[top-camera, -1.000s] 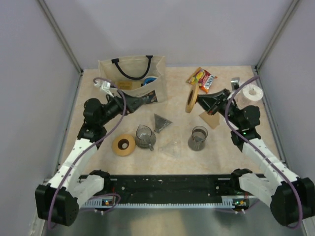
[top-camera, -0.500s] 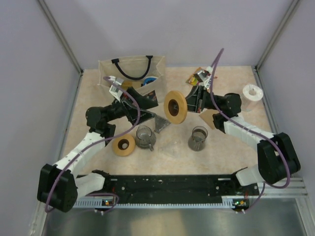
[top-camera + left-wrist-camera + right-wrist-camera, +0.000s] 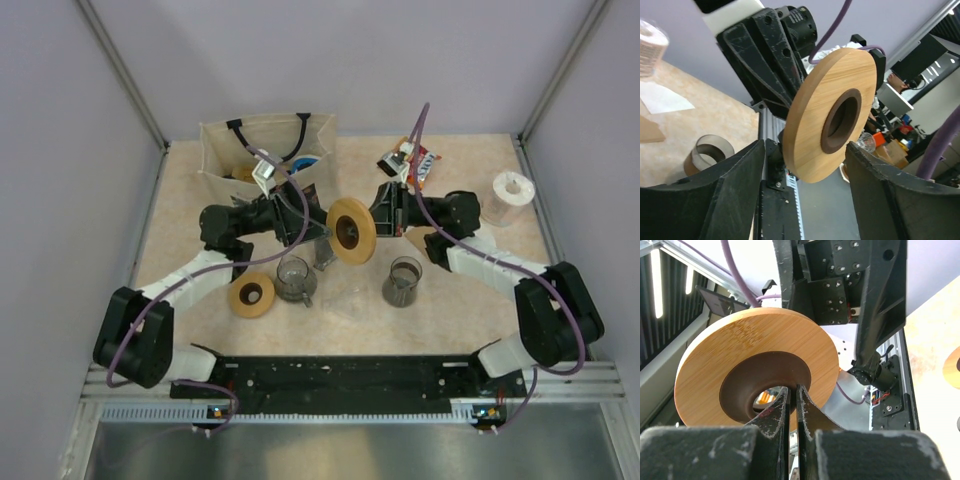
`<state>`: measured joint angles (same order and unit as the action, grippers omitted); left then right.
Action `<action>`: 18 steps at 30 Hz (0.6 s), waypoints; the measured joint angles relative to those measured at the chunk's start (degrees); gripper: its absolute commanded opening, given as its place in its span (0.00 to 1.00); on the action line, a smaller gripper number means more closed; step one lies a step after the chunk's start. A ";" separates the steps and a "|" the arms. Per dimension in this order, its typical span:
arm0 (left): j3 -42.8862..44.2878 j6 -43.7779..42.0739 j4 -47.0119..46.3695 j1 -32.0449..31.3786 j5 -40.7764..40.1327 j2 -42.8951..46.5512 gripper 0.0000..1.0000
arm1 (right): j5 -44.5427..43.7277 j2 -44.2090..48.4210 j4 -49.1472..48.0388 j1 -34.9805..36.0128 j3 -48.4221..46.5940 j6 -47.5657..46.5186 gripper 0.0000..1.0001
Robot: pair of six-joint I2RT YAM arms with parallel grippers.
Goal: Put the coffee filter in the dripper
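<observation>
The dripper, a tan wooden ring with a dark cone in its middle, hangs on edge in mid-air over the table's centre. My right gripper is shut on it. In the right wrist view the two fingers pinch the cone's wall at the centre hole of the dripper. My left gripper faces it from the left, open. Its jaws stand on either side of the lower edge of the ring, with gaps on both sides. A tan paper wedge, likely the coffee filter, lies under the right arm.
A second tan ring lies at front left. Two glass cups stand mid-table, with a grey cone and a translucent cone between them. A tote bag, a snack packet and a white roll sit at the back.
The right arm has carried the dripper left to the centre and turned it. The left arm has swung right to meet it, and its jaws have narrowed around the ring.
</observation>
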<state>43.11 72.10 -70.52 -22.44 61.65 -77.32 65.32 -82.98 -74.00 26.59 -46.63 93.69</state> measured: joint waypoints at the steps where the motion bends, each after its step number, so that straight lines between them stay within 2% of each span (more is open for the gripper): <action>1: 0.07 0.83 -0.50 -0.39 0.42 -0.44 0.62 | 0.07 -0.33 0.00 0.02 0.00 0.02 0.00; 6: 0.87 3.48 -2.19 -1.79 1.75 -2.56 0.31 | 0.44 -2.99 -0.11 0.28 -1.14 1.44 0.00; 9: 0.96 5.27 -2.89 -1.60 2.32 -3.08 0.19 | 0.90 -3.52 -0.17 0.17 -1.53 2.14 0.00; 12: 1.05 6.10 -4.02 -1.62 2.93 -2.62 0.02 | 1.22 -3.78 -0.35 0.13 -1.53 2.38 0.00; 14: 1.05 6.01 -4.20 -1.66 3.08 -2.38 0.00 | 1.44 -3.78 -0.66 0.20 -1.60 2.40 0.18; 15: 1.05 5.75 -4.20 -1.66 3.04 -2.19 0.00 | 1.51 -3.78 -0.76 0.24 -1.79 2.40 0.31; 16: 1.03 5.44 -4.15 -1.66 2.95 -1.97 0.00 | 1.64 -3.78 -0.76 0.24 -2.03 2.27 0.40; 18: 1.03 4.63 -4.24 -1.81 2.32 -0.98 0.00 | 1.81 -3.78 -0.68 0.04 -2.25 1.40 0.49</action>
<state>44.14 76.73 -74.76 -24.25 63.96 -78.30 67.13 -86.76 -74.67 26.63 -48.88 95.09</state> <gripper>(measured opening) 0.234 0.327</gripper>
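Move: The wooden disc with the brown hub, held in the right gripper's shut fingers, has its middle about 5 cm to the right of the left gripper, 1 cm back and nearly level with it. From the left gripper, about 33 cm below, the clear glass cone lies 3 cm back and 6 cm right, and the metal cone 13 cm ahead. The disc's middle is roughly 4 cm left of the right gripper and 3 cm back. Close the left gripper from wide open onto the near rim of the wooden disc, pinching the wood edge between its fingers while the hand eases back about 2 cm. Meanwhile shift the right hand about 1 cm down and 1 cm forward, hold it there, and once the left fingers have stopped on the rim, start opening its fingers at the brown hub. ##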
